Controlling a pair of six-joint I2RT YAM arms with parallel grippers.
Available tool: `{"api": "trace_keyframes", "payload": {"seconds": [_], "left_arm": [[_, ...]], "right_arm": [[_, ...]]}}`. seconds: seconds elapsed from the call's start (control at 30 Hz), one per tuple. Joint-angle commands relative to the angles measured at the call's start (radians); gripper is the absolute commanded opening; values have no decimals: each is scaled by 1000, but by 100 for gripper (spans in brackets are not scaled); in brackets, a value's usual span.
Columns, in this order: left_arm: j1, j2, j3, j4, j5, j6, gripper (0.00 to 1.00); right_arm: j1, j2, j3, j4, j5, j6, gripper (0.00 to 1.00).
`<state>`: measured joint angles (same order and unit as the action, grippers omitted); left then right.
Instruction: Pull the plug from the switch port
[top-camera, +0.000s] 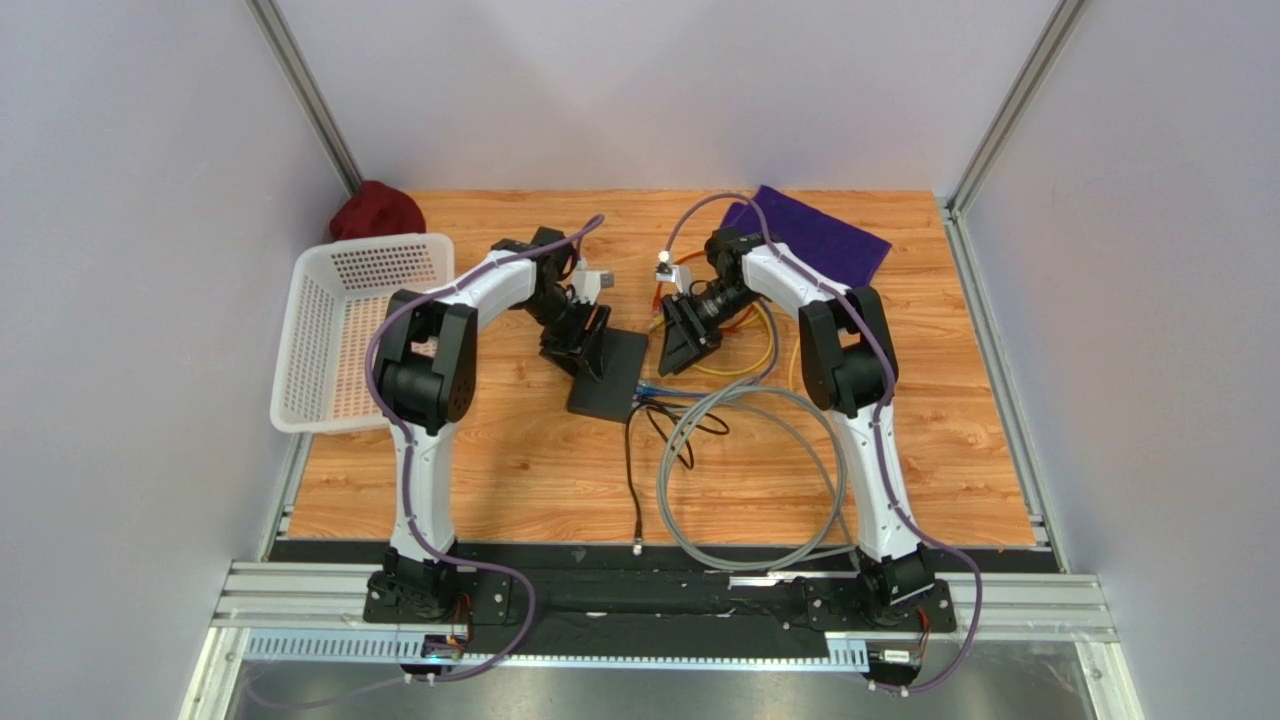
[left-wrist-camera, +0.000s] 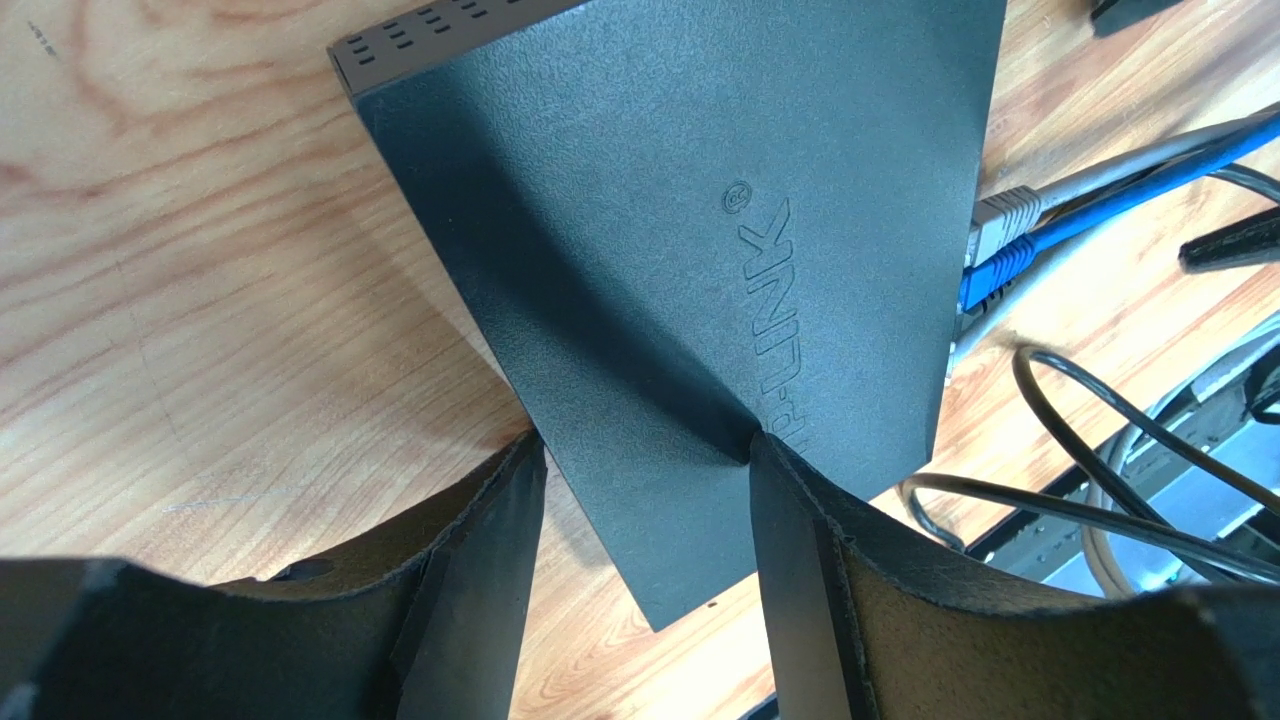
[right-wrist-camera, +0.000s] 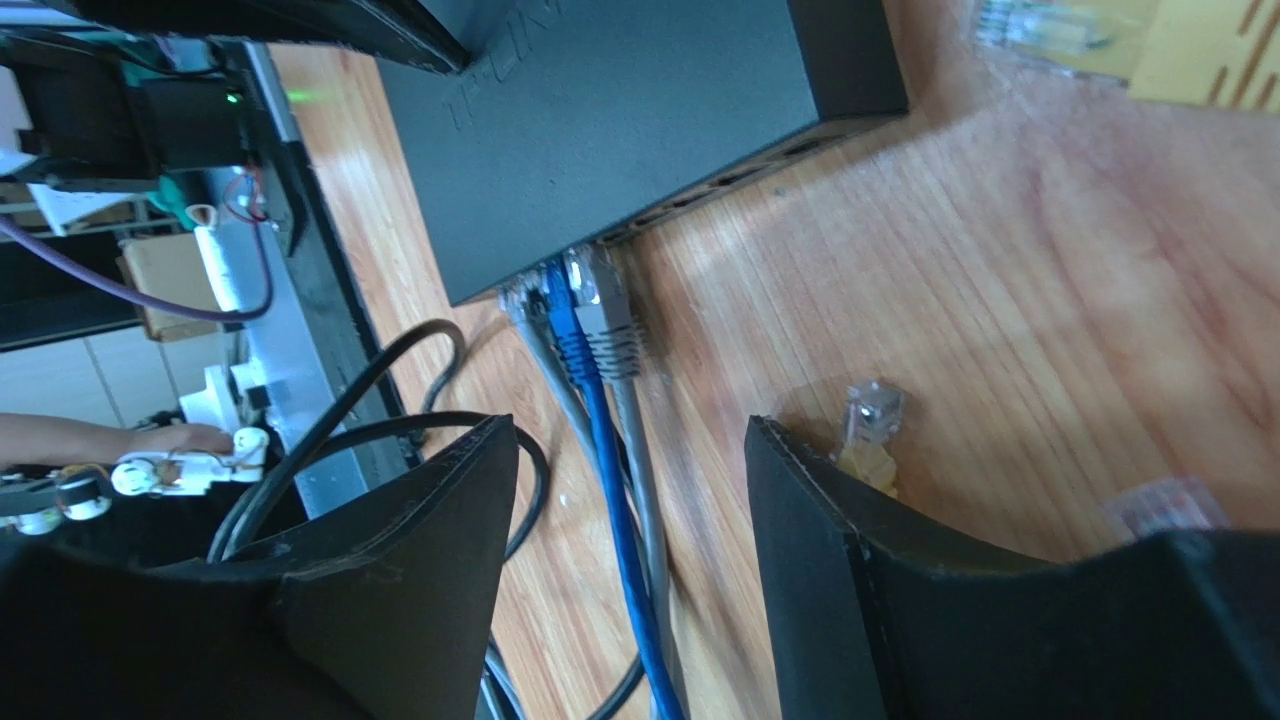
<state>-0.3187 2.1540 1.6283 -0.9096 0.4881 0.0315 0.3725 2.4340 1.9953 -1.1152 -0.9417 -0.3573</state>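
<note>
The switch (top-camera: 609, 375) is a flat black box lying mid-table. A blue plug (right-wrist-camera: 568, 323) and a grey plug (right-wrist-camera: 609, 323) sit in ports at the front end of its right edge (right-wrist-camera: 676, 195). A clear plug on a yellow cable (right-wrist-camera: 869, 423) lies loose on the wood, right beside my right finger (right-wrist-camera: 842, 585). My right gripper (right-wrist-camera: 631, 435) is open above the blue and grey cables, holding nothing. My left gripper (left-wrist-camera: 639, 450) is open astride a corner of the switch (left-wrist-camera: 676, 225), one fingertip (left-wrist-camera: 766, 458) on its top, the other at its edge.
A white mesh basket (top-camera: 361, 323) stands at the left, with a red cloth (top-camera: 376, 210) behind it. A purple cloth (top-camera: 804, 233) lies at the back right. Grey cable loops (top-camera: 751, 480), a yellow cable (top-camera: 736, 357) and thin black leads (top-camera: 676, 435) spread right of the switch.
</note>
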Motion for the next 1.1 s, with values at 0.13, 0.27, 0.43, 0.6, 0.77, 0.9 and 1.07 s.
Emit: {"api": "trace_keyframes", "payload": {"seconds": [0.13,0.27,0.43,0.6,0.77,0.9,1.07], "left_arm": [[-25,0,-36,-29,-40,47,61],[-25,9,-36,-32,-8,56,61],[-23,29,-33,-34,9,53,60],[1,52,-33,-31,69,48,61],[26,70,-28,-29,70,42,61],[24,75,-25,-29,76,44,60],[24,75,-25,-29,72,48,60]], "right_arm": [[32,66,59,51,-86,32,60],[65,97,94,31,-54,-2,59],[68,103,77,23,-31,-17,56],[71,123,69,26,-17,-22,53],[75,146,79,31,-5,-16,47],[75,163,88,37,0,-6,40],[74,183,102,46,-2,11,35]]}}
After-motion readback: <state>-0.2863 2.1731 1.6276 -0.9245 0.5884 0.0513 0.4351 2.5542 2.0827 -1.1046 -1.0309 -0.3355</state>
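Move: The grey plug in the switch's port side lies about 4 cm to the left of my right hand, 2 cm back and 2 cm lower. The blue plug sits right beside it, 1 cm nearer my base. The switch's middle is some 9 cm to the left of my right hand, level ahead, and the black cable loop about 8 cm straight back. From my left hand the switch's middle is about 3 cm right and 1 cm ahead; the grey plug is some 8 cm right, 1 cm back. I slide my right hand about 4 cm to the left and a little back towards the port side of the switch, then sink it, some 2 cm in all, so that the fingertips come down around the grey and blue plugs. I narrow its fingers from well open to about a third open. My left hand stays on the switch's left edge, one finger by the side, one on top, tilting some 5 degrees. ##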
